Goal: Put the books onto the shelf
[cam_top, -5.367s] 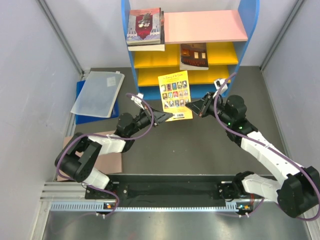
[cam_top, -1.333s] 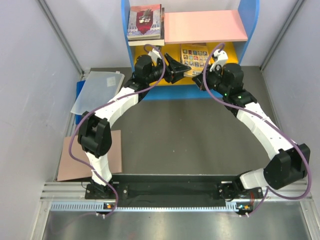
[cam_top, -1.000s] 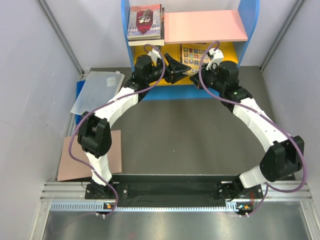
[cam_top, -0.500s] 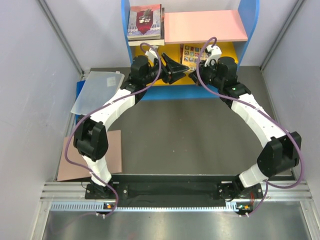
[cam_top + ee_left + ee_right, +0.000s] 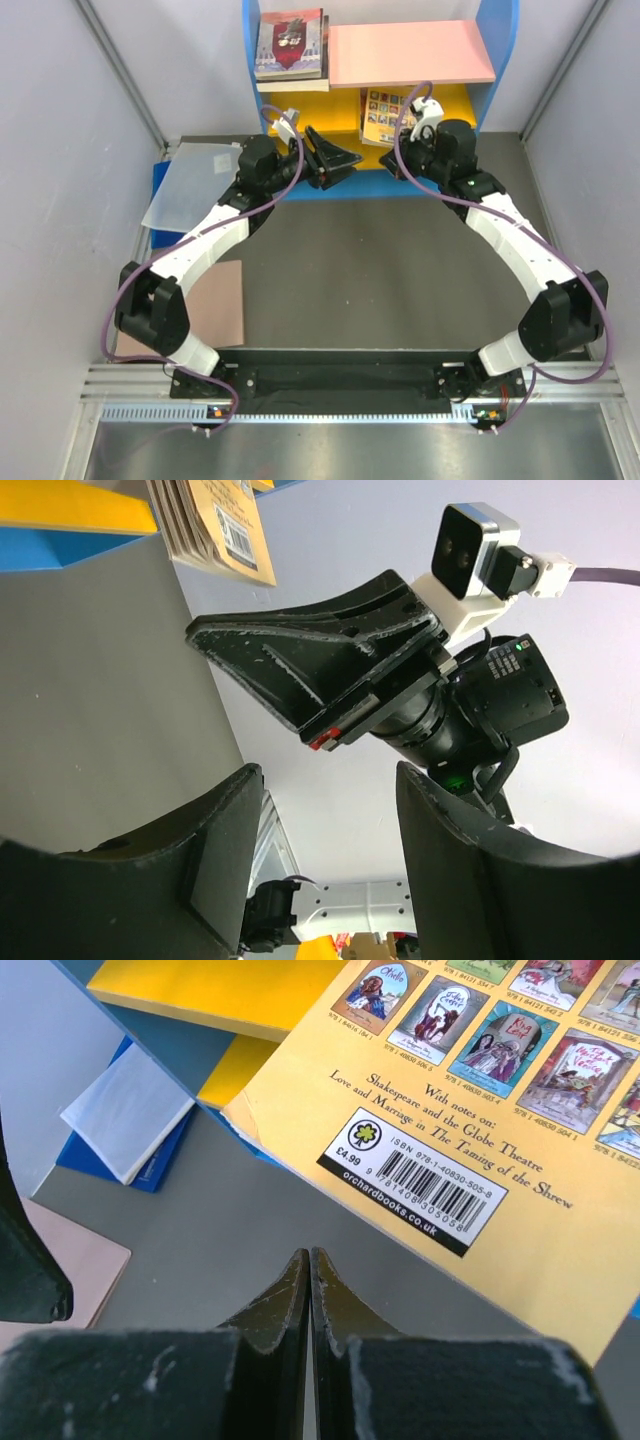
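The blue-framed shelf has a pink top board. A stack of books lies on its left end, a pale cover with a dark-red figure on top. The yellow picture-grid book lies on the upper yellow board, its barcode corner overhanging the front edge. My right gripper is shut and empty, its tips just short of that corner. My left gripper hangs open and empty left of it, in front of the shelf.
A translucent folder on a blue board lies at the left of the table. A brown cardboard sheet sits near the left arm's base. Grey walls stand on both sides.
My left gripper has drawn back from the shelf, leftward and toward me, now opening. The yellow book has hardly moved on the board, with the shut right gripper still near its corner.
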`<state>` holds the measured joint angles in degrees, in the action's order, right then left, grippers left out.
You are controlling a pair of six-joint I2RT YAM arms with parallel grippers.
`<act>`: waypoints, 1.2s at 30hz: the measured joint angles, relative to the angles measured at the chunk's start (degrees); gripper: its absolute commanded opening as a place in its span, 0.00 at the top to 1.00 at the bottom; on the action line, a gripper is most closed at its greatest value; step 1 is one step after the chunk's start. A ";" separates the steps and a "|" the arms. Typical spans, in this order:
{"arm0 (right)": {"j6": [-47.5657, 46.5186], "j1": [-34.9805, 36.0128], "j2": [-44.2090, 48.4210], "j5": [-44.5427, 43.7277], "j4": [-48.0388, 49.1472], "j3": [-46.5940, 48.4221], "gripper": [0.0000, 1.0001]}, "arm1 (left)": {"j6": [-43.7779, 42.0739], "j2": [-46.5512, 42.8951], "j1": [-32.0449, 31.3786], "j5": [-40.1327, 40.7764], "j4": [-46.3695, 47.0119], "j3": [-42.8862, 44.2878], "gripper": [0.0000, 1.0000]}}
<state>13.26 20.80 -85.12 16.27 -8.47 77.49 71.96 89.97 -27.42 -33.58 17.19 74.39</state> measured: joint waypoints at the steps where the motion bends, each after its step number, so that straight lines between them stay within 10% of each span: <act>1: -0.17 0.00 0.46 -0.20 -0.31 -0.17 1.00 | -0.11 -0.79 0.00 0.00 0.07 -0.90 0.39; 36: -7.67 -6.78 -6.45 -5.62 -14.10 11.10 1.00 | -3.72 -4.76 0.00 0.02 -2.25 -6.14 0.39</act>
<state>5.58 14.02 -91.57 10.66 -22.57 88.60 68.25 85.21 -27.42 -33.56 14.94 68.25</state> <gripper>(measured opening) 0.003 0.611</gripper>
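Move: The yellow book lies flat on the yellow shelf, skewed, with its near end swung left. Its middle is about 12 cm ahead of the right fingertips, 3 cm to their right and a couple of centimetres below. The brown book lies under it, some 13 cm ahead and 1 cm right of that hand; the top-shelf stack is roughly 22 cm left, 12 cm ahead and 15 cm up. From the left hand the yellow book is about 13 cm ahead and 10 cm right. The right hand's shut fingertips come up against the near edge of the yellow book, right of its middle. To get there they ease back slightly, sweep about 7 cm right along that edge, then forward some 4 cm towards the shelf while sinking a little, the hand turning about 10 degrees clockwise and rolling right side up. The left hand, still open, backs off about 2 cm and sinks as much. ##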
